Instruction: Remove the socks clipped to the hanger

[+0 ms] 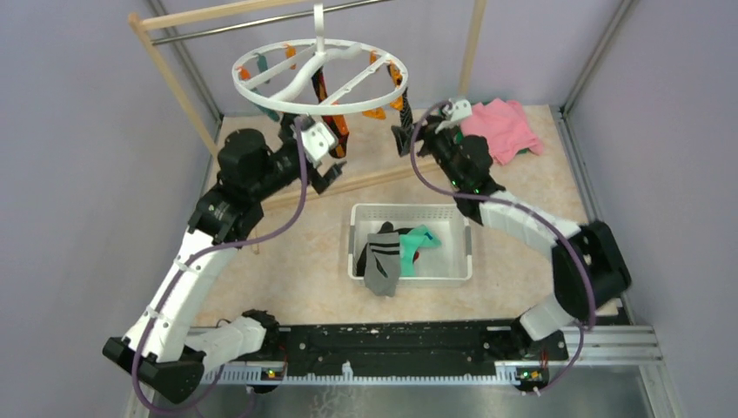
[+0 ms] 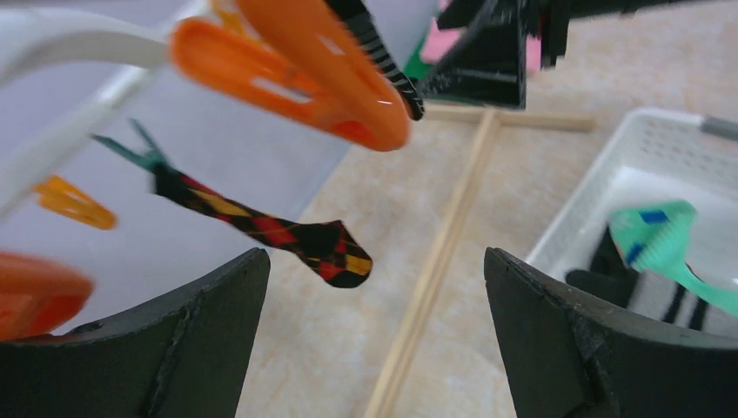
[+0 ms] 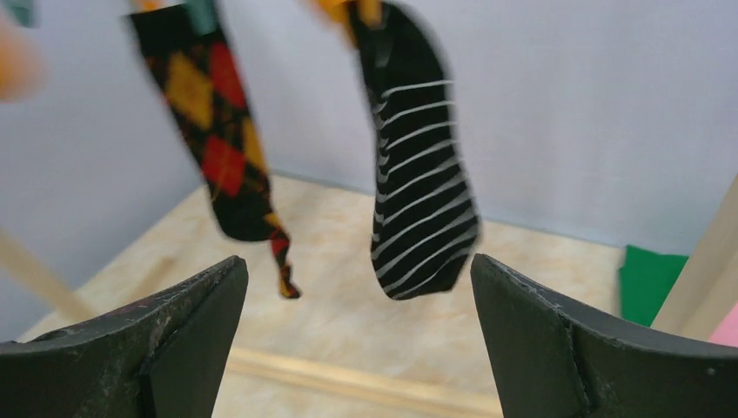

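The white ring hanger (image 1: 322,74) hangs from the rack at the back, with orange and teal clips around it. A red-black-orange argyle sock (image 1: 333,117) hangs clipped under it and shows in the left wrist view (image 2: 278,231) and the right wrist view (image 3: 213,131). A black-white striped sock (image 3: 422,200) hangs beside it, just ahead of my right gripper (image 3: 358,296), which is open and empty. My left gripper (image 2: 374,296) is open and empty just under the ring, below an orange clip (image 2: 296,74). In the top view the left gripper (image 1: 329,174) and right gripper (image 1: 411,144) flank the hanging socks.
A white slotted basket (image 1: 361,213) at the table's middle holds a grey-black sock (image 1: 381,257) and a teal sock (image 1: 418,244). A pink cloth (image 1: 500,126) lies back right, with a green cloth (image 3: 648,279) near it. The rack's wooden foot bar (image 1: 374,178) crosses the table.
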Tool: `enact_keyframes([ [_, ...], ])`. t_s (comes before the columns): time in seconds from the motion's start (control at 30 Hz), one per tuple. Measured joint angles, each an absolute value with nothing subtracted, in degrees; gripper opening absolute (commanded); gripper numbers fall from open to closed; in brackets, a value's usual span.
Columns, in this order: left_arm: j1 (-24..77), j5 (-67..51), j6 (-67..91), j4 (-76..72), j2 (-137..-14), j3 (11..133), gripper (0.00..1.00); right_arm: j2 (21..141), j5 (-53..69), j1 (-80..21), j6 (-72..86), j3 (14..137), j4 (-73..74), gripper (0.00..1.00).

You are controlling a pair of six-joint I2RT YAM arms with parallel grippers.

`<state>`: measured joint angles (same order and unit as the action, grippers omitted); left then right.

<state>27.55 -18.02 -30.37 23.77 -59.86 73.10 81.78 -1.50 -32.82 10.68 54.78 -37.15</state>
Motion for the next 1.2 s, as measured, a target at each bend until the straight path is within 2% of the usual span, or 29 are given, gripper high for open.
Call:
enact_keyframes([
  [0.23, 24.4, -13.0, -27.2, 19.7, -61.3, 78.7, 0.99, 106.1, 0.0, -27.9, 5.8, 72.2, -45.4, 0.95],
  [0.37, 24.2, -8.5, -25.8, 19.3, -61.3, 78.7, 0.99, 110.0, 1.4, -28.0, 5.6, 75.9, -49.2, 0.95],
  [0.47, 24.1, -6.0, -23.9, 19.4, -60.7, 78.5, 0.99, 110.0, 2.3, -28.0, 5.9, 75.4, -54.1, 0.87],
  [0.53, 24.0, -4.8, -22.5, 19.5, -60.1, 78.4, 0.99, 109.8, 3.6, -28.0, 6.4, 73.5, -58.7, 0.76],
  [0.6, 24.0, -3.6, -20.8, 19.8, -59.0, 78.0, 0.99, 109.4, 5.2, -28.0, 7.1, 71.0, -61.6, 0.6],
  [0.73, 23.6, -2.8, -17.9, 20.5, -56.6, 76.0, 0.99, 107.3, 9.4, -28.0, 9.1, 65.6, -63.8, 0.09],
  [0.77, 23.6, -2.7, -17.3, 20.9, -56.1, 75.6, 0.99, 106.3, 10.6, -28.0, 9.8, 64.3, -64.0, 0.0],
  [1.0, 23.2, -5.5, -14.0, 24.9, -54.0, 74.7, 0.99, 95.1, 15.4, -29.5, 11.2, 56.5, -64.2, 0.0],
  [1.2, 23.0, -16.1, -13.4, 31.7, -53.8, 74.5, 0.99, 86.3, 16.7, -32.2, 12.3, 52.8, -63.4, 0.0],
])
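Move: The striped sock hangs from the hanger about 12 cm ahead of the right hand, roughly 3 cm to its left and a couple of centimetres higher, held by an orange clip some 9 cm above the sock's middle. The argyle sock hangs about 4 cm ahead of the right hand and 11 cm to its left. From the left hand, the striped sock is roughly 18 cm ahead, 14 cm to the right and slightly lower. The striped sock is reached by the open right hand driving about 12 cm forward; the fingers shut and pinch its lower part as the hand starts back, then haul it roughly 16 cm back towards the robot and some 7 cm up, tipping up and turning counter-clockwise. The left hand, staying open, swings about 6 cm up and left beside the hanger's rim, then returns down and back. ##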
